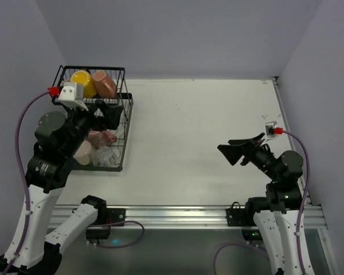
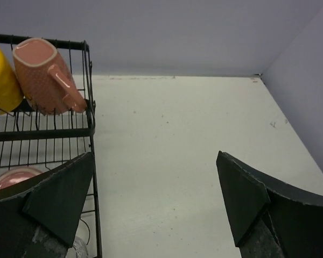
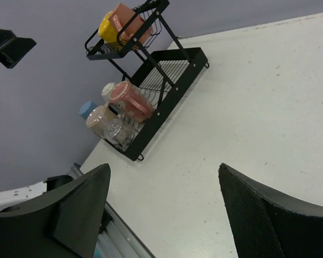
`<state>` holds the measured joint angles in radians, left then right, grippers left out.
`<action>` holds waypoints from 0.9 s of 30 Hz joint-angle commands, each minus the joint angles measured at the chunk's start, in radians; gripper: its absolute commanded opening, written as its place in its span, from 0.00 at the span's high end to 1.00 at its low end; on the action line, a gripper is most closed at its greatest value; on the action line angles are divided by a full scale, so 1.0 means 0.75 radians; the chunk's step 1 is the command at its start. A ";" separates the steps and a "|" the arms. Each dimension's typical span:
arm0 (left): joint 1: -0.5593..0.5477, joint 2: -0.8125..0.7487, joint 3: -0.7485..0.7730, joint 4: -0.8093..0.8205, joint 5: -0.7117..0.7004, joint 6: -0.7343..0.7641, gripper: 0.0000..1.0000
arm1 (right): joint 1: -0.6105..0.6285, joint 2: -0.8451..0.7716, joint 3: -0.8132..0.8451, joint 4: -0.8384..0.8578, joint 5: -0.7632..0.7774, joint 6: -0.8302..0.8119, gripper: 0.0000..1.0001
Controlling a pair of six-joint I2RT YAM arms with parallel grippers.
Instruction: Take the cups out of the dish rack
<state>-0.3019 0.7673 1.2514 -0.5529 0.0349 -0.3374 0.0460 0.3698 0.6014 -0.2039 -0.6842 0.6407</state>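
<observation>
The black wire dish rack (image 1: pixel 125 109) stands at the table's far left. Its upper tier holds a yellow cup (image 1: pixel 82 82) and a salmon-orange mug (image 1: pixel 105 83); both also show in the left wrist view as the yellow cup (image 2: pixel 0 75) and the salmon mug (image 2: pixel 43 75). In the lower tray lie a pink cup (image 3: pixel 130 99), a beige cup (image 3: pixel 99 118), a clear glass (image 3: pixel 118 133) and a light blue cup (image 3: pixel 87 109). My left gripper (image 1: pixel 116 114) hangs open at the rack's right side, nothing between its fingers. My right gripper (image 1: pixel 226 150) is open and empty above the table's right half.
The white table (image 1: pixel 200 126) is walled at the back and on both sides. A metal rail (image 1: pixel 178 215) with the arm bases runs along the near edge. The left arm's body covers part of the rack's lower tray in the top view.
</observation>
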 commanded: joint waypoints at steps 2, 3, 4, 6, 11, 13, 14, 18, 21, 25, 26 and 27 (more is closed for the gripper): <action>0.010 0.087 0.037 -0.028 -0.193 -0.092 0.00 | 0.004 0.022 -0.033 0.077 -0.070 0.027 0.15; 0.010 0.130 0.049 -0.030 -0.224 -0.118 0.00 | 0.004 0.022 -0.041 0.080 -0.065 0.027 0.15; 0.010 0.151 0.062 -0.024 -0.269 -0.131 0.00 | 0.004 0.022 -0.045 0.092 -0.065 0.027 0.15; 0.010 0.216 0.068 0.025 -0.300 -0.135 0.00 | 0.004 0.032 -0.053 0.110 -0.072 0.029 0.15; 0.008 0.400 0.158 0.052 -0.539 -0.164 0.00 | 0.031 0.096 -0.043 0.155 -0.094 0.033 0.15; 0.010 0.482 0.180 0.066 -0.629 -0.172 0.00 | 0.041 0.102 -0.045 0.176 -0.096 0.035 0.15; 0.010 0.502 0.184 0.072 -0.666 -0.180 0.00 | 0.049 0.102 -0.049 0.190 -0.092 0.037 0.15; 0.010 0.603 0.189 0.119 -0.805 -0.192 0.00 | 0.070 0.131 -0.059 0.213 -0.096 0.035 0.15; 0.010 0.652 0.176 0.187 -0.903 -0.174 0.00 | 0.090 0.139 -0.068 0.219 -0.106 0.031 0.15; 0.012 0.760 0.248 0.228 -0.948 -0.143 0.00 | 0.115 0.143 -0.082 0.237 -0.112 0.035 0.15; 0.016 0.781 0.260 0.252 -0.965 -0.137 0.00 | 0.125 0.145 -0.084 0.241 -0.112 0.035 0.15; 0.028 0.825 0.282 0.271 -0.977 -0.117 0.00 | 0.129 0.147 -0.084 0.241 -0.110 0.035 0.15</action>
<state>-0.3000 1.3403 1.3964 -0.4564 -0.5995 -0.4477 0.1284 0.4721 0.5449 -0.0723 -0.7372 0.6544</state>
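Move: The pink cup at the right end of the rack's upper shelf lies about 26 cm ahead of the open left hand, 10 cm to its left and 19 cm below. The yellow cup stands some 9 cm left of the pink cup, about 1 cm farther out; on the lower shelf, the pink mug is only 8 cm ahead of the hand, 12 cm left and 34 cm down. From the right hand, the upper pink cup is roughly 32 cm ahead, 45 cm left and 9 cm lower. The left hand reaches forward about 16 cm towards the pink cup on the upper shelf, sinking some 9 cm and easing 6 cm left, while its wrist swings some 35 degrees counter-clockwise and tips further down, the fingers staying wide open and still short of the cup. The right hand, empty and open, drifts a little left and down with a slight counter-clockwise turn, far from the rack. ##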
